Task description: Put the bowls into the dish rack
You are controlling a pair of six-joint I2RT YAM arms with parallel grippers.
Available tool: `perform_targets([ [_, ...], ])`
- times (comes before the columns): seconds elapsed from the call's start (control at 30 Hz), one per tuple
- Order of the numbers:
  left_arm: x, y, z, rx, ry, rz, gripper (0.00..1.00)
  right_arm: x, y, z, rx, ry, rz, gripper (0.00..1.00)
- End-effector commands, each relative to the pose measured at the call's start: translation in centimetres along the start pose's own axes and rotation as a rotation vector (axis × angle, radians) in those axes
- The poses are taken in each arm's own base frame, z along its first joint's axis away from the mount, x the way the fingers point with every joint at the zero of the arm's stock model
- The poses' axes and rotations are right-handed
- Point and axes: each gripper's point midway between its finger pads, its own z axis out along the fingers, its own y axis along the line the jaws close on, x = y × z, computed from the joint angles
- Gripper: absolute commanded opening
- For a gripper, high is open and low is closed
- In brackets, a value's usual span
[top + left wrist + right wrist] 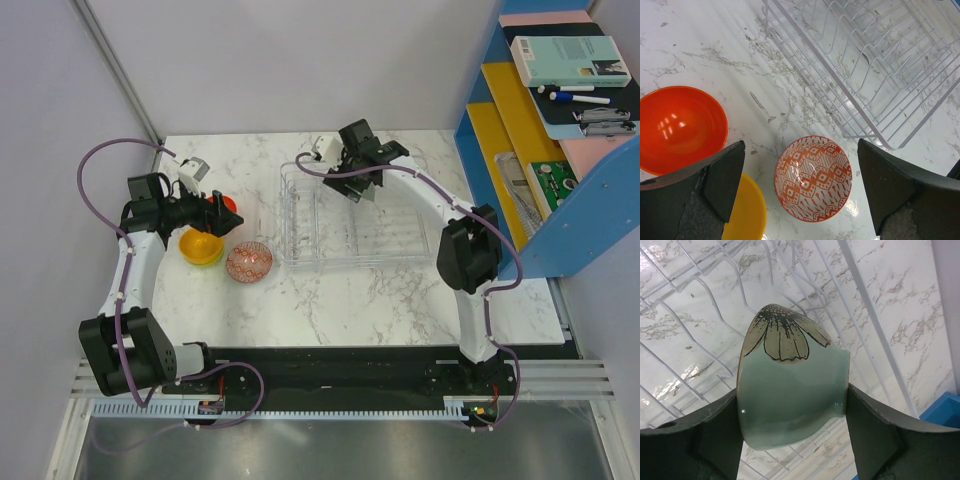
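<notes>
My right gripper [792,425] is shut on a pale grey-green bowl [790,395] with a flower drawn on it, held on its side above the wires of the clear dish rack [695,305]. In the top view this gripper [361,187] hangs over the rack's [400,245] left half. My left gripper [801,175] stands open above the red-patterned bowl [813,177], which rests upright on the table just left of the rack [880,75]. A red-orange bowl [680,127] and an orange-yellow bowl [747,215] sit to its left. From above, the three bowls [249,261] cluster under the left gripper [222,214].
A blue shelf unit [590,200] with a book, pens and papers stands against the table's right side. Grey walls close off the left and the back. The marble table [350,300] extends in front of the rack.
</notes>
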Motion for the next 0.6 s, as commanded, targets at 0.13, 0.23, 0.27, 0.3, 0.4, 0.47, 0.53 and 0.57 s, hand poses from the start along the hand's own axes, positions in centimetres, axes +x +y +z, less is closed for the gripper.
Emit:
perform_targets([
  [0.13,-1.4,-0.3,-0.6,0.003,-0.048,0.079,1.00,-5.0,0.1,-0.1,0.090,-0.050,-0.132,0.00],
  [0.23,-1.4,-0.3,-0.6,0.001,-0.047,0.079,1.00,-6.1,0.9,0.2,0.094,-0.055,-0.175,0.00],
  [0.27,-1.3,-0.3,-0.5,0.001,-0.046,0.078,1.00,-6.3,1.0,0.2,0.105,-0.050,-0.186,0.00],
  [0.3,-1.3,-0.3,-0.5,0.002,-0.045,0.079,1.00,-6.8,1.5,0.5,0.104,-0.050,-0.203,0.00],
  [0.4,-1.3,-0.3,-0.5,0.005,-0.044,0.080,1.00,-7.8,1.8,0.4,0.125,-0.057,-0.237,0.00],
  [0.47,-1.3,-0.2,-0.5,0.003,-0.044,0.078,1.00,-8.3,1.8,0.3,0.141,-0.056,-0.255,0.00],
  [0.53,-1.3,-0.2,-0.5,0.003,-0.044,0.079,1.00,-8.5,1.9,0.5,0.162,-0.044,-0.265,0.00],
  [0.57,-1.2,-0.2,-0.5,0.001,-0.043,0.077,1.00,-8.6,2.0,0.4,0.162,-0.044,-0.273,0.00],
])
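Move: The right hand holds the green bowl over the rack's wires; the rack's left end lies about 9 cm to its left, 2 cm back and 8 cm lower. The patterned bowl is some 20 cm left and 12 cm back, the red bowl roughly 26 cm left and 3 cm back, both about 11 cm below. From the idle left hand, the rack's left end is about 13 cm right, 2 cm ahead and 13 cm below. Still pinching the green bowl, the right hand swings it about 7 cm left towards the rack's left end. ##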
